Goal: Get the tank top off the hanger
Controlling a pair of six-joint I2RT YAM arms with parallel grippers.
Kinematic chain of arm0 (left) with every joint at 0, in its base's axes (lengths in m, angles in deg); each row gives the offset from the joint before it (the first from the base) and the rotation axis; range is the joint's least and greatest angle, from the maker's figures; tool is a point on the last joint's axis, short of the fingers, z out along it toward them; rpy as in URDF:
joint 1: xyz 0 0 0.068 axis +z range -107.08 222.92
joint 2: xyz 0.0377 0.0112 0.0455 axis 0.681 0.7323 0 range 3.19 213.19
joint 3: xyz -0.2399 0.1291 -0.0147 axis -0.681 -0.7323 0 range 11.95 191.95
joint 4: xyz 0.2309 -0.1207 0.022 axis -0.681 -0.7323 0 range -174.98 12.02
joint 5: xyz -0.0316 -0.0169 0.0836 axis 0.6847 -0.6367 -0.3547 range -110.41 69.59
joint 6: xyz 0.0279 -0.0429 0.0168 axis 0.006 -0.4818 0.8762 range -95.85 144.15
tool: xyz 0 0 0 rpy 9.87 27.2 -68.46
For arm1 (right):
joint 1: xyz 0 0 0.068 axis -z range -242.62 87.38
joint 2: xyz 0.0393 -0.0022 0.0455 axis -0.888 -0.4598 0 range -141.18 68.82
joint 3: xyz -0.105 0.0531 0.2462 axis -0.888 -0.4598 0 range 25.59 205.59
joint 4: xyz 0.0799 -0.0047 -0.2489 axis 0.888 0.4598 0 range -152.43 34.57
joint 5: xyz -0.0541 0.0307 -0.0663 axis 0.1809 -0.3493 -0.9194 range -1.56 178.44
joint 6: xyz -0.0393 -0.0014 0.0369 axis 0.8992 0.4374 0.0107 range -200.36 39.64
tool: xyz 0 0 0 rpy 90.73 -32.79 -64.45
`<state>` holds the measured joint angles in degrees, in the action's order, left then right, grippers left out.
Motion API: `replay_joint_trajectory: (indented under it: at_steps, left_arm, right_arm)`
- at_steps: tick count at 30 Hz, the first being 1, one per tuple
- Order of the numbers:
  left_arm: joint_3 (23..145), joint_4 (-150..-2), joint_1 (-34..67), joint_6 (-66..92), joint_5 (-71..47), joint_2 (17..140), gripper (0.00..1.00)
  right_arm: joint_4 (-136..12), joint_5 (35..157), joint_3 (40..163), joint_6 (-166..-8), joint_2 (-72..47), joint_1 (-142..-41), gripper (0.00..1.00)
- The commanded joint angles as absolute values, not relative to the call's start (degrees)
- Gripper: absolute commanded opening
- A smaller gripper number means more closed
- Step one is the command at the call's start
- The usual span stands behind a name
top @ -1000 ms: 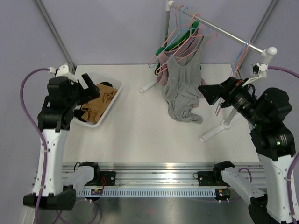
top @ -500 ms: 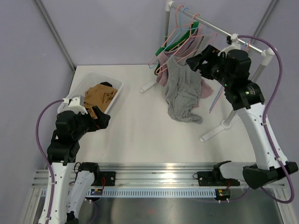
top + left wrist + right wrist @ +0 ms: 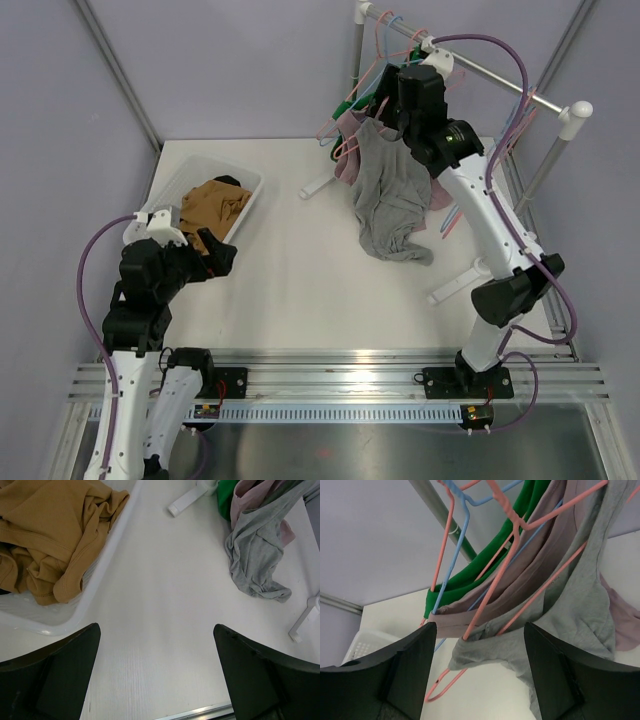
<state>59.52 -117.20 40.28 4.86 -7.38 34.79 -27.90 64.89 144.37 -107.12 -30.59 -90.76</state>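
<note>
The grey tank top [image 3: 385, 195] hangs from a pink hanger [image 3: 342, 150] on the rack, its lower end crumpled on the table. In the right wrist view the grey tank top [image 3: 570, 610] drapes over the pink hanger [image 3: 507, 562]. My right gripper [image 3: 480, 627] is open, and the top's shoulder edge and the hanger's wire lie between its fingers, untouched. From above, the right gripper [image 3: 372, 108] sits high at the hangers. My left gripper [image 3: 222, 258] hovers open over bare table [image 3: 156, 630] beside the basket, nothing in it.
A green garment [image 3: 470, 580] and a mauve one [image 3: 520, 587] hang on neighbouring pink and blue hangers. The rack's rail [image 3: 500, 80] runs diagonally at the back right, and its foot [image 3: 455, 282] rests on the table. A white basket [image 3: 245, 195] holds a tan garment [image 3: 212, 205].
My right arm has swung from the right side up and left to the hangers. The left arm drew back from the basket toward the near edge, then held still.
</note>
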Motion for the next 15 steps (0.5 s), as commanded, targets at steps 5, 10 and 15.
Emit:
replay_joint_trajectory:
  at_steps: [5,10,15]
  left_arm:
    - [59.3,-114.2,40.1,5.3,-4.2,33.4,0.99]
    - [59.1,-113.9,40.0,5.4,-3.5,32.6,0.99]
    - [59.1,-113.7,39.9,5.4,-2.7,32.6,0.99]
  right_arm:
    - [-22.9,57.4,158.8,-104.4,-41.4,-91.5,0.75]
    - [-23.1,50.7,160.5,-102.5,-44.4,-91.4,0.66]
    - [-23.3,47.9,160.1,-102.3,-44.8,-91.4,0.49]
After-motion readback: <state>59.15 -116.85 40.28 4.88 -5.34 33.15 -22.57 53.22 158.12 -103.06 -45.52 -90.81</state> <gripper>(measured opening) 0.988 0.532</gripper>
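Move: The shoulder of the grey tank top, on its pink hanger, is about 7 cm ahead of the right hand, 1 cm left and 6 cm below. The mauve top hangs some 10 cm ahead, 4 cm left and 6 below; the green top about 13 cm ahead, 6 left and 3 below. From the left hand the grey shoulder is roughly 30 cm ahead, 33 cm right and 12 higher. The right hand reaches about 5 cm forward, then sinks 4 cm around the grey shoulder, fingers partly closing. ##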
